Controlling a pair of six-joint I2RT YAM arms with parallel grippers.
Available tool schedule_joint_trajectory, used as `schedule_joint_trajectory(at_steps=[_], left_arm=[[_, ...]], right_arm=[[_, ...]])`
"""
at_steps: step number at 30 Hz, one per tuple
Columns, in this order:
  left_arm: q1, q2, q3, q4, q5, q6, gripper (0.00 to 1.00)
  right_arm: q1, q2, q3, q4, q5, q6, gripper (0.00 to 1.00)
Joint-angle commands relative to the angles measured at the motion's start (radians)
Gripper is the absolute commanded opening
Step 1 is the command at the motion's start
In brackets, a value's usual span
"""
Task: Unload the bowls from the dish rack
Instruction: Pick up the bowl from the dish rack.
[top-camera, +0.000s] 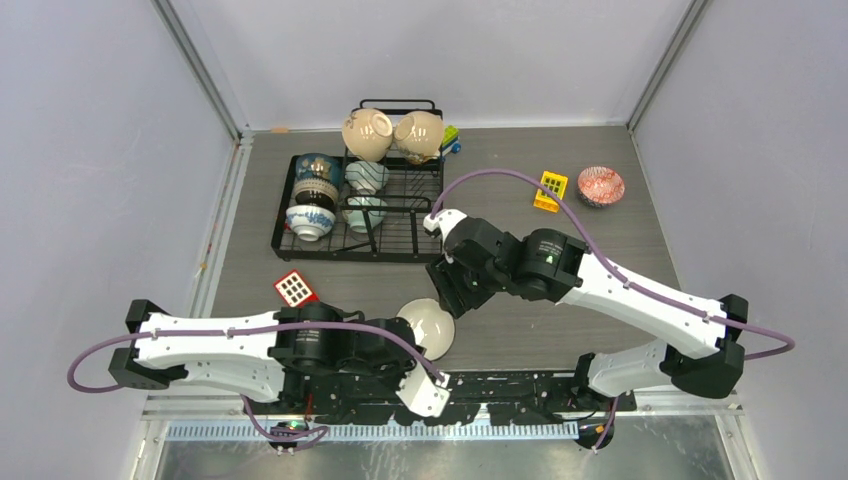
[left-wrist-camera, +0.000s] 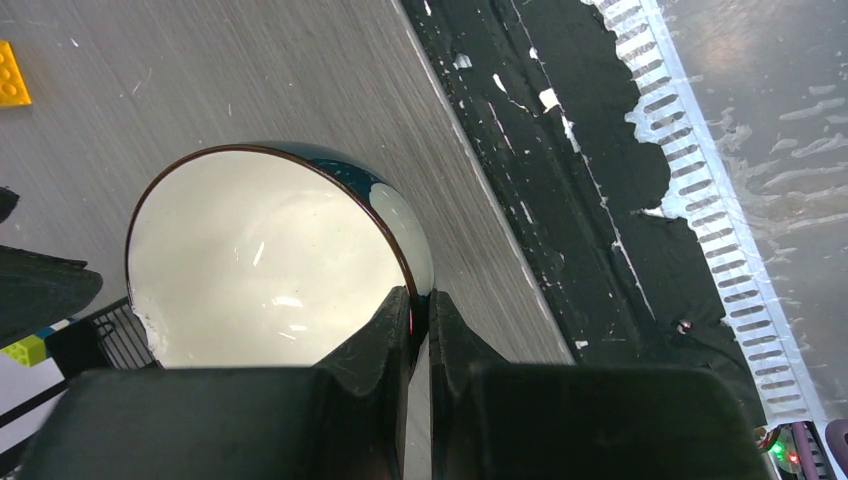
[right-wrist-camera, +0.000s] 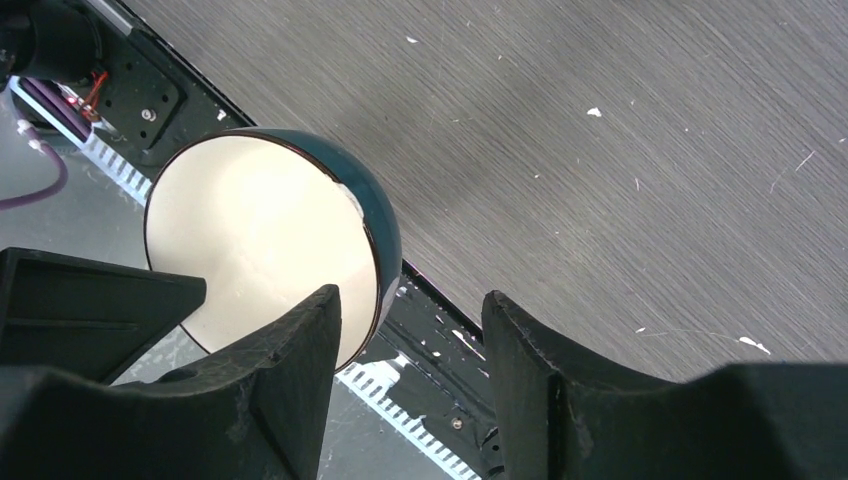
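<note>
A teal bowl (top-camera: 425, 326) with a cream inside hangs tilted over the table's front edge. My left gripper (top-camera: 406, 340) is shut on its rim. In the left wrist view the jaws (left-wrist-camera: 422, 305) pinch the bowl's (left-wrist-camera: 260, 260) dark rim. My right gripper (top-camera: 452, 296) is open beside the same bowl (right-wrist-camera: 260, 230). Its fingers (right-wrist-camera: 300, 370) straddle the rim with a wide gap (right-wrist-camera: 410, 298). The black dish rack (top-camera: 400, 245) holds two cream bowls (top-camera: 367, 133), blue-and-white bowls (top-camera: 318, 178) and pale green bowls (top-camera: 366, 177).
A red-patterned bowl (top-camera: 600, 185) sits on the table at the far right, with a yellow block (top-camera: 550, 190) next to it. A red block (top-camera: 295, 289) lies in front of the rack. Small coloured blocks (top-camera: 450, 138) sit at the back right corner of the rack.
</note>
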Motion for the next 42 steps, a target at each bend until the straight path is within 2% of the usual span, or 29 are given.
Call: schedule_joint_trajectory(at_steps=[1,18,25,35,39,42], left_arm=[[-0.007,-0.024,0.013,0.071,-0.005,0.003,0.00],[-0.018,-0.019,0.003,0.090,-0.018,-0.014,0.00],[-0.018,-0.008,-0.006,0.106,-0.015,-0.019,0.00],[-0.018,-0.024,-0.029,0.140,-0.021,-0.050,0.00],[-0.018,-0.029,-0.036,0.151,-0.026,-0.061,0.00],[-0.018,-0.030,-0.040,0.156,-0.035,-0.071,0.00]], right_arm=[[0.019,0.005,0.021,0.012,0.031,-0.001,0.58],[0.064,0.028,-0.068,0.073,0.003,0.042,0.45],[0.077,0.054,-0.086,0.074,0.019,0.046,0.29],[0.095,0.059,-0.091,0.065,0.046,0.061,0.14],[0.102,0.062,-0.093,0.065,0.056,0.070,0.02],[0.107,0.059,-0.097,0.063,0.072,0.077,0.01]])
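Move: My left hand already holds the teal, white-lined bowl by its rim, the bowl's middle about 5 cm ahead, 4 cm to its right and 3 cm below. From my open right hand the bowl's middle lies some 6 cm left, 4 cm back and 7 cm down. The red block is about 31 cm left of the right hand and 2 cm ahead, the dish rack's middle some 19 cm ahead and 19 cm left, both well below. I sink my half-open right hand about 5 cm, drawing back some 2 cm and a touch left, so its fingers come down astride the near rim of the bowl. They narrow on the way and pinch the rim roughly opposite my left hand's grip. My left hand keeps its pinch and holds the bowl almost still, easing only about a centimetre down and right. ##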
